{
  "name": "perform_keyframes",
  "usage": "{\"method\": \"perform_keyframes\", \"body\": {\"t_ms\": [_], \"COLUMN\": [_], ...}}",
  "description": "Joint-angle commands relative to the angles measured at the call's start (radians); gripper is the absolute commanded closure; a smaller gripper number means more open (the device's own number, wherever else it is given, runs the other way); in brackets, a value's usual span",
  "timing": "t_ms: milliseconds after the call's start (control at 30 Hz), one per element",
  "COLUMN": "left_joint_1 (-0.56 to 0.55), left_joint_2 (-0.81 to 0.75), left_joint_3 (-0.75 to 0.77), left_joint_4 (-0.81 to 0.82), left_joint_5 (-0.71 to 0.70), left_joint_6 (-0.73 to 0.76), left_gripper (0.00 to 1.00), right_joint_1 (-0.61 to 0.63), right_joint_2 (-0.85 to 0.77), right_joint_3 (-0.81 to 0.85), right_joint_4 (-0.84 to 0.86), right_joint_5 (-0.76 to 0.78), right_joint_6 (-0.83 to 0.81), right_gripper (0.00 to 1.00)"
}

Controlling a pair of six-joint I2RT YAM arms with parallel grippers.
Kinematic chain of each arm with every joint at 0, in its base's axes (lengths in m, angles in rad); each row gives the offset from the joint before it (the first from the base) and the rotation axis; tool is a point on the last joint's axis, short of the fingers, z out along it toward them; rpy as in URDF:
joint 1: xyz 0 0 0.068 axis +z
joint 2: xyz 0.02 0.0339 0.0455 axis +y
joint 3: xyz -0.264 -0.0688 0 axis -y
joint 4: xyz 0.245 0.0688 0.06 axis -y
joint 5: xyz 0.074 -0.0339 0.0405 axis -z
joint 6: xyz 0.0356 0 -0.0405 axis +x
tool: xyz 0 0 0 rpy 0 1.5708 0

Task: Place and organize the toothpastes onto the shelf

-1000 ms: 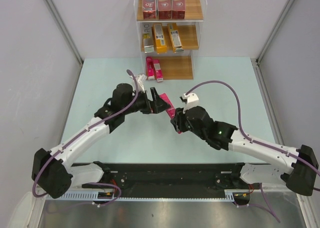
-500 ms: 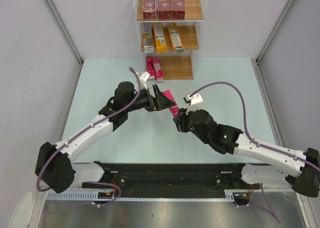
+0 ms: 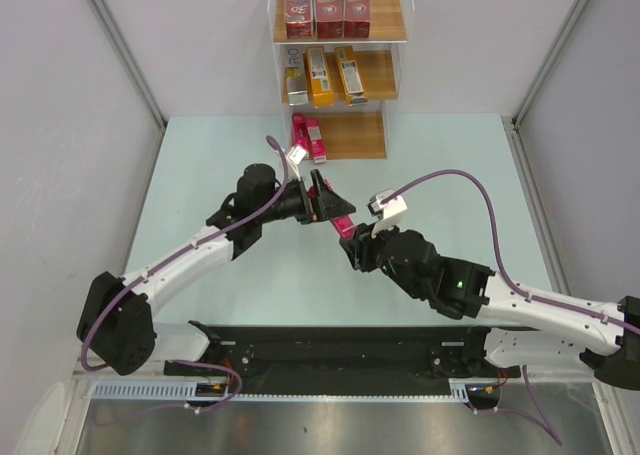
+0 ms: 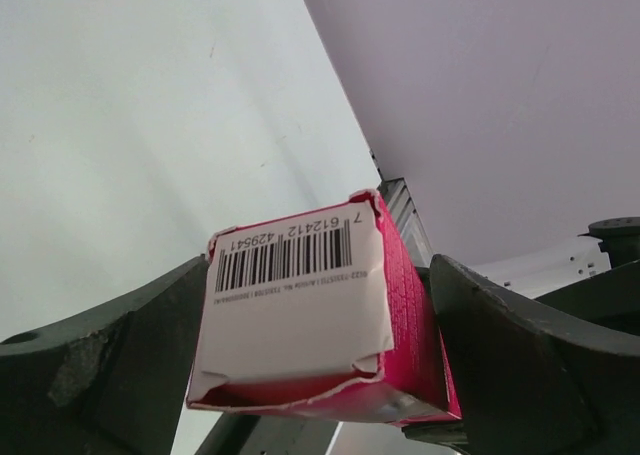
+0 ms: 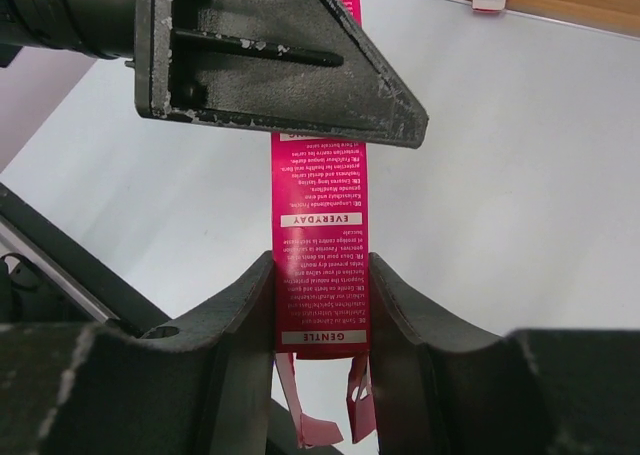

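A slim bright pink toothpaste carton hangs in the air over the middle of the table. My right gripper is shut on its lower end, whose flaps hang torn open below the fingers. My left gripper is open, its two fingers standing close on either side of the carton's barcode end. In the top view the left gripper comes in from the left and the right gripper from the right. The shelf stands at the far edge.
The shelf's top tier holds three dark red cartons, the middle tier two orange-yellow ones and a silver-grey one, and the bottom board two pink ones at its left end. Grey walls close in the table on both sides.
My left gripper has slid forward over the pink carton's upper end and its jaws have narrowed a little. The right arm has shifted slightly, still holding the carton.
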Motion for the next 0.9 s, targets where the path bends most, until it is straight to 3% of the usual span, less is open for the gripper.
{"method": "perform_keyframes", "body": {"t_ms": [0,100,167,200,233,300,367,567,667,767,867], "left_joint_1": [-0.002,-0.001,0.01,0.016,0.03,0.045,0.07,0.151,0.19,0.208,0.208], "left_joint_2": [-0.008,-0.03,-0.043,-0.05,-0.054,-0.065,-0.074,-0.096,-0.087,-0.07,-0.057], "left_joint_3": [-0.048,-0.094,-0.126,-0.139,-0.16,-0.176,-0.188,-0.167,-0.136,-0.102,-0.059], "left_joint_4": [0.127,0.256,0.337,0.368,0.428,0.479,0.52,0.501,0.471,0.461,0.425], "left_joint_5": [0.019,0.05,0.068,0.078,0.087,0.118,0.136,0.211,0.279,0.34,0.395], "left_joint_6": [-0.049,-0.105,-0.154,-0.189,-0.206,-0.251,-0.265,-0.268,-0.245,-0.219,-0.182], "left_gripper": [0.07,0.13,0.26,0.4,0.46,0.54,0.54,0.53,0.53,0.53,0.53], "right_joint_1": [0.012,0.011,0.012,0.011,0.011,0.008,0.0,-0.133,-0.266,-0.363,-0.416], "right_joint_2": [-0.021,-0.001,0.007,0.01,0.015,0.018,0.022,0.007,0.012,0.053,0.119], "right_joint_3": [0.024,0.024,0.024,0.024,0.024,0.024,0.024,0.022,0.022,0.022,0.022], "right_joint_4": [0.114,0.104,0.1,0.1,0.1,0.102,0.102,0.094,0.12,0.18,0.269], "right_joint_5": [0.016,0.009,0.002,0.005,0.008,0.009,0.0,-0.193,-0.447,-0.802,-0.966], "right_joint_6": [-0.021,0.0,0.01,0.013,0.016,0.019,0.024,0.096,0.137,0.168,0.203], "right_gripper": [0.71,0.68,0.64,0.62,0.62,0.61,0.59,0.35,0.24,0.12,0.09]}}
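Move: The toothpaste I'm handing over is still gripped near its close end by my right fingers. Its middle is about 5 cm ahead and 3 cm left of that hand, level with it. My open left fingers straddle its far part, so its middle lies some 3 cm back and 2 cm right of my left hand. From the left hand, the two pink boxes on the bottom shelf stand roughly 33 cm ahead, 8 cm left and 20 below. I close my left fingers across the far part of the toothpaste and take over its weight as my right fingers open wide and let go. The left hand dips back a centimetre, then carries the box left and up, about 4 cm each way, its fingertips tipping up some 15 degrees. My right hand eases slightly left, then goes forward about 3 cm as it opens, its wrist turning. ##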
